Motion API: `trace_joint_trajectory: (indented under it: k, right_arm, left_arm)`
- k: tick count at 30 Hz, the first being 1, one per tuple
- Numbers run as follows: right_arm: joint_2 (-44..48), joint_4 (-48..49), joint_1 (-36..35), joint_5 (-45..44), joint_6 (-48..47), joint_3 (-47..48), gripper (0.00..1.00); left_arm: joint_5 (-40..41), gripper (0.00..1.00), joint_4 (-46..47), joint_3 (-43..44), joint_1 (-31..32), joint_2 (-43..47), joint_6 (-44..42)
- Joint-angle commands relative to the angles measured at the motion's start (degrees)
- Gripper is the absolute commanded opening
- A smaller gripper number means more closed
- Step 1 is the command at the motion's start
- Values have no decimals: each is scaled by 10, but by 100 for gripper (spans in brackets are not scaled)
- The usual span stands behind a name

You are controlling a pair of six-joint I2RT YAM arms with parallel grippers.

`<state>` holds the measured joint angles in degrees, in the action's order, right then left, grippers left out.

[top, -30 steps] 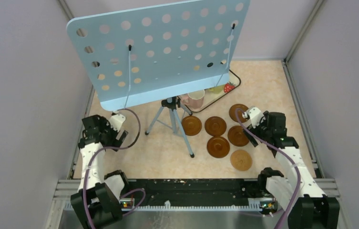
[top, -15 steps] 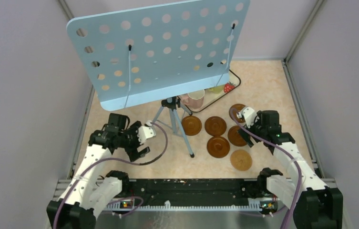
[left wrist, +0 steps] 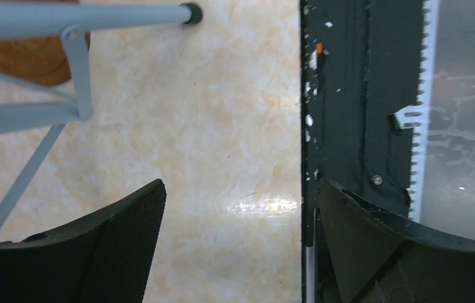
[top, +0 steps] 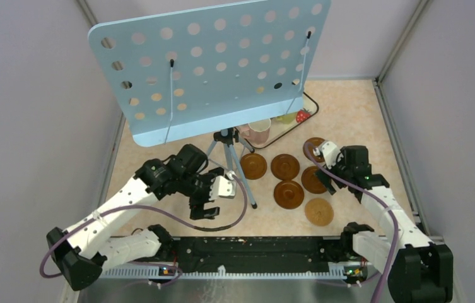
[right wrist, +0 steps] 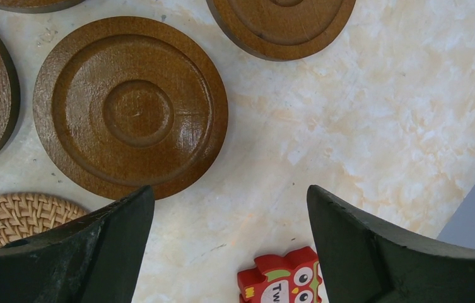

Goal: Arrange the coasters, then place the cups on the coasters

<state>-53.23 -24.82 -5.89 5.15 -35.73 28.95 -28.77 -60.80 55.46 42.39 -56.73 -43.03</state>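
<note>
Several round brown coasters (top: 285, 166) lie in a loose cluster right of centre, and the nearest one (top: 318, 211) is paler. In the right wrist view that pale one (right wrist: 7, 219) is woven, beside a ringed brown coaster (right wrist: 130, 107). A pink cup (top: 260, 130) stands on the tray, and other cups are mostly hidden by the blue panel. My right gripper (top: 324, 182) (right wrist: 229, 192) hangs open over the cluster's right side. My left gripper (top: 202, 203) (left wrist: 241, 189) is open above bare floor, left of the coasters and holding nothing.
A pale blue perforated panel (top: 209, 63) on a tripod (top: 228, 151) covers the back middle. One tripod foot (left wrist: 190, 12) ends near my left gripper. The strawberry-print tray (top: 308, 104) lies behind the coasters. A red owl block (right wrist: 282, 281) sits under my right gripper. The black base rail (left wrist: 361, 126) runs along the near edge.
My left arm has swung from the left wall rightward to the front of the tripod, staying open. The right gripper has edged slightly left over the coasters.
</note>
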Motion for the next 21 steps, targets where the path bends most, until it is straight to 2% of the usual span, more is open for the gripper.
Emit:
trace_joint_trajectory:
  k: [1, 7, 9, 17, 21]
  right_arm:
    - [-8, 21, -4, -13, 10, 23, 90]
    - [-6, 29, -4, -33, 13, 19, 90]
    - [-7, 31, -4, -37, 15, 18, 90]
    - [2, 48, -4, -50, 23, 12, 90]
    - [-1, 60, -4, -80, 30, 11, 90]
  left_arm:
    - [-51, 95, -42, 86, 59, -44, 20]
    - [-26, 96, -61, 184, 155, -105, 40]
    - [5, 96, -49, 213, 181, -129, 45]
    - [191, 99, 28, 330, 236, -238, 70]
    - [289, 99, 92, 318, 238, -252, 90]
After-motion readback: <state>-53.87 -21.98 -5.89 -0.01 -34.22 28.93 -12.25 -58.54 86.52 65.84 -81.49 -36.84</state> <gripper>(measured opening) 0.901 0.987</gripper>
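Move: The pink cup in the tray lies about 30 cm ahead of the open left hand, 12 cm to its right and some 11 cm lower. The tripod's near foot is only 5 cm ahead and 10 cm right of that hand; the nearest brown coaster is about 19 cm ahead and 10 cm right. The green cup is some 35 cm ahead and 22 cm right. From the right hand, the pink cup lies roughly 17 cm ahead and 24 cm left, slightly lower. Heading around the base side of the tripod's near leg to get at the cups, the left hand sweeps about 13 cm right, climbing some 7 cm and first drawing back nearly 4 cm, then curving about 5 cm forward. The wrist swings some 15 degrees clockwise, easing back a little as the fingertips tip outward about 10 degrees; the fingers stay wide open and empty. ##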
